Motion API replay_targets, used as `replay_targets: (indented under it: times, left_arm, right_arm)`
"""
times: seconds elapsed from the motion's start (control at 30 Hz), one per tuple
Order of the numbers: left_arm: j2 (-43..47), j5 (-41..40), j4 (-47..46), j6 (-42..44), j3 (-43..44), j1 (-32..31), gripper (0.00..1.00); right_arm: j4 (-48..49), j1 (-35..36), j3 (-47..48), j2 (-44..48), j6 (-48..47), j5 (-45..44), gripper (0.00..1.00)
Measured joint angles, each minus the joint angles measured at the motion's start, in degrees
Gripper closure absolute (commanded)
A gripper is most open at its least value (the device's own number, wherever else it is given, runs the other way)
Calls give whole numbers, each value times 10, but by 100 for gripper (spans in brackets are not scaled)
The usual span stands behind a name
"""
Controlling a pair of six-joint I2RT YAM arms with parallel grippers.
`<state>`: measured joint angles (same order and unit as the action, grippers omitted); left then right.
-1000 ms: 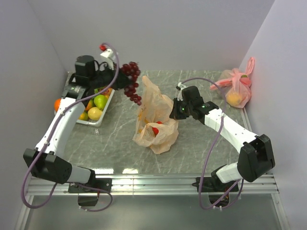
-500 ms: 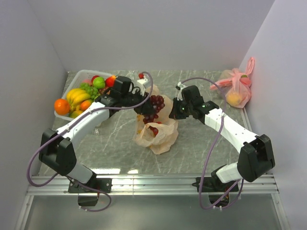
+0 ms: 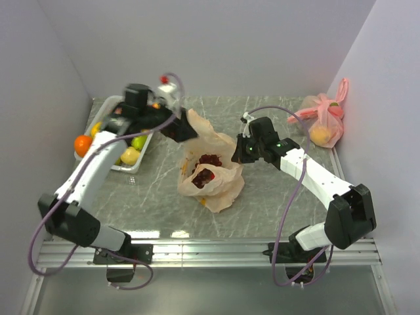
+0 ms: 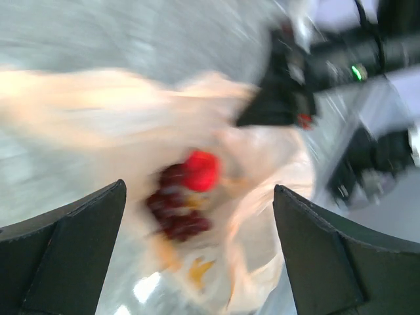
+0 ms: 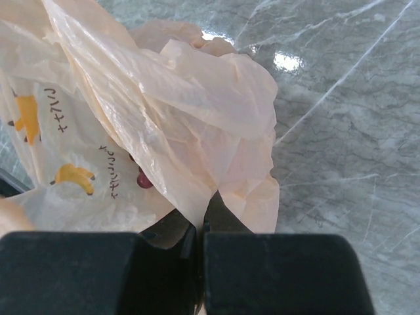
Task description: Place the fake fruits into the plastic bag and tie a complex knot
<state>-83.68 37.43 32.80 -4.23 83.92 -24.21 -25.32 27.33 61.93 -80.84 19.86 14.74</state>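
The peach-orange plastic bag lies open in the middle of the table. Dark purple grapes and a red fruit rest inside it. My left gripper hovers open at the bag's upper left, holding nothing. Its wrist view is blurred and shows wide-apart fingers above the red fruit and the grapes. My right gripper is shut on the bag's right edge. In the right wrist view the closed gripper pinches the thin plastic bag. More fake fruits, an orange and a green apple, sit at the left.
A white tray at the back left holds the remaining fruits. A pink tied bag with a yellow fruit inside lies at the back right by the wall. White walls close in the table on three sides.
My left gripper carried the grape bunch from the tray to the bag, opened and let it drop in, then drew back up and left. The right arm has stayed put.
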Motion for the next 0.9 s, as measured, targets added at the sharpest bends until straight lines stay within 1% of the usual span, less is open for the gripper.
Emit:
replay_targets:
  times: [0.13, 0.3, 0.4, 0.53, 0.63, 0.9]
  left_arm:
    - [55, -18, 32, -9, 29, 146, 1]
    - [81, -53, 97, 5, 53, 365, 1]
    - [68, -99, 141, 20, 53, 449, 1]
    - [23, -139, 181, 49, 53, 517, 1]
    - [-26, -161, 199, 82, 53, 553, 0]
    - [-89, -195, 203, 166, 46, 560, 1]
  right_arm:
    - [0, 0, 0, 0, -3, 1, 100]
    - [0, 0, -1, 0, -10, -2, 100]
    - [0, 0, -3, 0, -14, -3, 100]
    - [0, 0, -6, 0, -15, -3, 100]
    - [0, 0, -6, 0, -15, -2, 100]
    - [0, 0, -6, 0, -15, 4, 100]
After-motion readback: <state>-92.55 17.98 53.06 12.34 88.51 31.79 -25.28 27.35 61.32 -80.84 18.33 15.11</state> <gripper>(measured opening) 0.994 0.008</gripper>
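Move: From the wide-open left hand, the large orange in the near-left corner of the fruit basket lies some 44 cm to the left, about 5 cm farther out and 23 cm below. The bananas lie about 8 cm beyond the orange and 10 cm to its right; a yellow mango sits some 12 cm to the orange's right and 3 cm nearer. Just left behind, the bag's grape-filled body is about 9 cm right of this hand, 4 cm back and 22 cm down. From the right hand, the orange is roughly 65 cm left, 9 cm farther out and 10 cm lower. The right fingers keep their pinch on the bag's rim and stay in place. Empty and wide open, the left hand sweeps about 42 cm left, away from the bag and across the basket towards the orange, first rising some 5 cm, then sinking about 15 cm as it slows. Its wrist swings some 60 degrees counter-clockwise, bringing the fingers round to point forward and down. ##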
